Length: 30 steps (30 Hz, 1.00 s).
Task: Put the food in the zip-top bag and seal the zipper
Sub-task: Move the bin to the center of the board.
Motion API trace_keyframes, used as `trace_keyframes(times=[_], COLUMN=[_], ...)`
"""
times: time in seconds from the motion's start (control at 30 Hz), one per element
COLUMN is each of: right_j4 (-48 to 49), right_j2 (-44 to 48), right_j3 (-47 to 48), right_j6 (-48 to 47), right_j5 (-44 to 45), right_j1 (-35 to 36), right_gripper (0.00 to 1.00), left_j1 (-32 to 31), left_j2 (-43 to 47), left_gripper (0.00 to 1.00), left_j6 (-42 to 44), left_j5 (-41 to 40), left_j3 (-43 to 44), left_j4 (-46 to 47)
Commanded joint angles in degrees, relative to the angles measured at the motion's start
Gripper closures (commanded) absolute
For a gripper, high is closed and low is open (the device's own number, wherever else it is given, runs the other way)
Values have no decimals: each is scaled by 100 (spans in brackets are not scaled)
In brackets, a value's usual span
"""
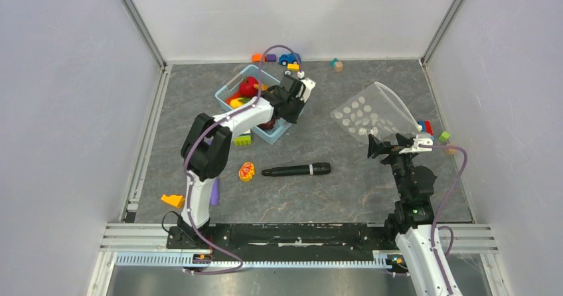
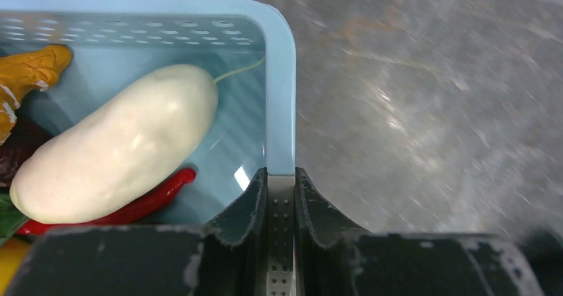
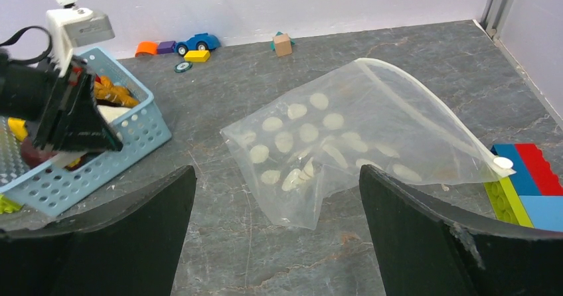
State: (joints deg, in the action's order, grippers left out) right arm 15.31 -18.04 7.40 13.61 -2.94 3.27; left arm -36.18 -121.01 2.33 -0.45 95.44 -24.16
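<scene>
The food lies in the light-blue basket [image 1: 229, 87]: a white oblong [image 2: 113, 153], a red chili [image 2: 153, 200], an orange ginger root and a maroon piece [image 2: 16, 153]. A red apple [image 1: 249, 87] tops the pile. My left gripper [image 2: 281, 176] is shut on the basket's right wall [image 2: 282, 97], one finger inside and one outside. The dotted zip-top bag [image 3: 338, 143] lies crumpled at the right with its mouth gaping, the zipper [image 3: 425, 103] arching along it. My right gripper [image 3: 277, 176] stands wide open just short of the bag's near corner, with nothing held.
A black marker [image 1: 295, 170] and an orange toy [image 1: 246, 170] lie mid-table. A yellow wedge [image 1: 172, 200] and purple stick [image 1: 214, 191] sit by the left arm's base. Building blocks [image 3: 524, 176] touch the bag's right end. A toy car [image 1: 289, 59] and cube [image 1: 337, 64] line the back wall.
</scene>
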Motion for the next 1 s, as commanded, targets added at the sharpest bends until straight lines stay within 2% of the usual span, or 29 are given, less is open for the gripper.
trace_keyframes(times=[0.0,0.3,0.57,0.67,0.73,0.77,0.83,0.97], right_j4=[61,78,-106,-229,-262,-295,-357,-349], right_j2=[40,-126,-472,-660,-795,-860,-988,-1255], right_j3=[142,180,327,405,439,476,519,522], right_j6=[-32,84,271,332,394,431,482,616], right_j5=[23,-27,-49,57,158,219,259,387], right_j1=[15,14,12,15,9,11,15,14], right_gripper=[2,2,2,2,2,2,2,2], left_j1=[-448,-1086,-1724,-1883,-1933,-1957,-1969,-1971], left_j2=[941,1877,2558,2811,3023,3163,3387,3731], left_gripper=[95,87,75,67,56,47,1,0], left_j6=[181,-146,-525,-611,-662,-684,-720,-793], left_j5=[-102,-263,-395,-607,-643,-657,-680,-712], left_j3=[-810,-2147,-2992,-3295,-3460,-3518,-3599,-3696], left_j4=[341,302,289,266,334,397,565,1026])
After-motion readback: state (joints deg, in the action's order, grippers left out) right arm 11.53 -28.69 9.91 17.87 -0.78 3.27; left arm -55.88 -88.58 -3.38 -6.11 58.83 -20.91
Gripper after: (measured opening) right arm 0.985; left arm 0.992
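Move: The food bin, its near-right end rim still pinched in the left fingers, has its middle about 7 cm ahead of that hand, 11 cm to its left and 4 cm lower. The board's open middle is some 8 cm straight back. The black microphone lies about 17 cm back, the green-white block 5 cm back and 17 cm left, the orange toy 17 cm back and 15 cm left, all 6–7 cm lower. From the right hand the bin's middle is roughly 19 cm ahead, 44 cm left, 16 cm below. The bin is dragged by its pinched end rim almost straight back towards the microphone, the left hand travelling about 20 cm level while turning some 13 degrees clockwise. The left fingers then open wide, let go of the rim and lift roughly 2 cm. Meanwhile the open, empty right hand sinks 4 cm and tips down. ##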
